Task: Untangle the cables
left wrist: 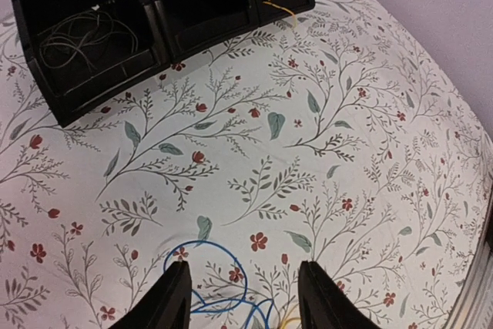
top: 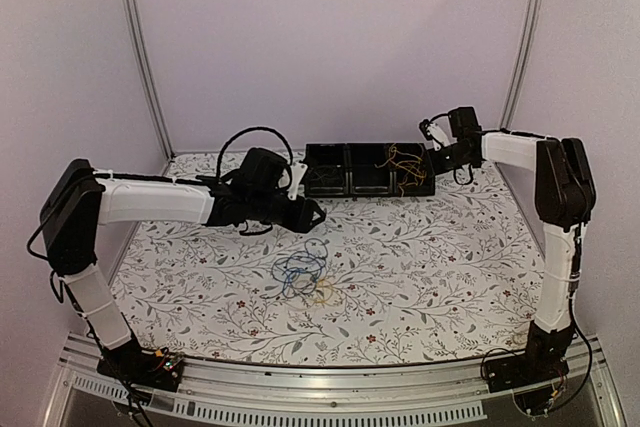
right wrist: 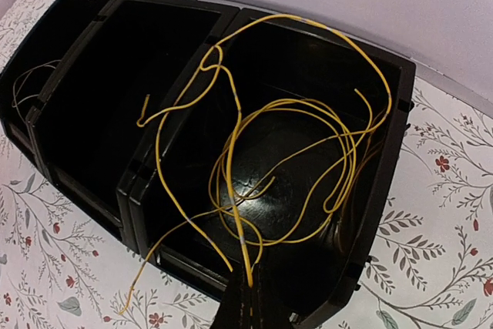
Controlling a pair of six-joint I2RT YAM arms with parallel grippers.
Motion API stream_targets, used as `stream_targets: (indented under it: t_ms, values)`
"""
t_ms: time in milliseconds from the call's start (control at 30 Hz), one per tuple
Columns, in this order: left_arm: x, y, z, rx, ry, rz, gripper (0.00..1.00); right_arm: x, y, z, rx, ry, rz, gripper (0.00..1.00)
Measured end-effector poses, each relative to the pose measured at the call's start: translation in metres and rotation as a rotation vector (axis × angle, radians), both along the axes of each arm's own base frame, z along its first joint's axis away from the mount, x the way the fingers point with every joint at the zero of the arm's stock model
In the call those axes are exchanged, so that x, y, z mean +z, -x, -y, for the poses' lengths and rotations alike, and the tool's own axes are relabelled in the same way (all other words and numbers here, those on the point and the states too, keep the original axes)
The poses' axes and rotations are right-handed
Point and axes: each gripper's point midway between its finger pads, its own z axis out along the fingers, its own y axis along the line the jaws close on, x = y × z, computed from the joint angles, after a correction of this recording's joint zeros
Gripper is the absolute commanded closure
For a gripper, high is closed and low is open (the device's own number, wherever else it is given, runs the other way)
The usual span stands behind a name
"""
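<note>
A tangle of thin cables, blue, dark and yellow-orange, lies on the floral cloth mid-table. My left gripper hangs open just behind it, holding nothing. In the left wrist view a blue loop lies between the left gripper's fingers, and a bit of yellow shows at the bottom edge. My right gripper is shut on a yellow cable, whose loops fall into the right compartment of the black bin. One end trails over the bin's front wall onto the cloth. From above, the right gripper sits over that compartment.
The black bin has three compartments in a row at the back of the table. A whitish cable lies coiled in its left compartment. The floral cloth covers the table, with metal frame posts at the back corners.
</note>
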Motion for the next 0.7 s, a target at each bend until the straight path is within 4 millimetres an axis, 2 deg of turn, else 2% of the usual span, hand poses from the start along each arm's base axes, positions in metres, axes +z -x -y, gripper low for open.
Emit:
stream_targets:
  t_ms: [100, 300, 600, 700]
  values:
    - [-0.008, -0.006, -0.012, 0.018, -0.013, -0.006, 0.52, -0.005, -0.014, 0.008, -0.038, 0.029, 0.004, 1.00]
    - [-0.003, -0.005, -0.006, -0.012, 0.019, -0.005, 0.52, -0.003, -0.046, 0.022, -0.118, 0.094, 0.057, 1.00]
    - [-0.002, -0.002, -0.003, -0.031, 0.032, -0.012, 0.52, -0.014, -0.057, 0.046, -0.188, 0.230, 0.085, 1.00]
    - [-0.001, -0.001, -0.003, -0.035, 0.035, -0.014, 0.52, -0.013, -0.050, 0.056, -0.199, 0.249, 0.094, 1.00]
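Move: The right hand holds the yellow cable just inside the three-part box. The middle of the right compartment lies about 6 cm ahead of it, 4 cm to its left and 7 cm below; the compartment's right wall is some 3 cm to its right, its middle 6 cm ahead. The middle compartment's centre is about 18 cm to the left and 6 cm ahead. From the left hand, the right compartment lies roughly 25 cm ahead and 30 cm to the right. Its closed fingers come up against the inside of the box's right wall and push it rightward, still pinching the yellow cable. The right hand first goes mostly forward, about 5 cm, then mainly right, about 5.5 cm in all, sinking slightly while it rolls its left side down and turns some 10 degrees clockwise. ##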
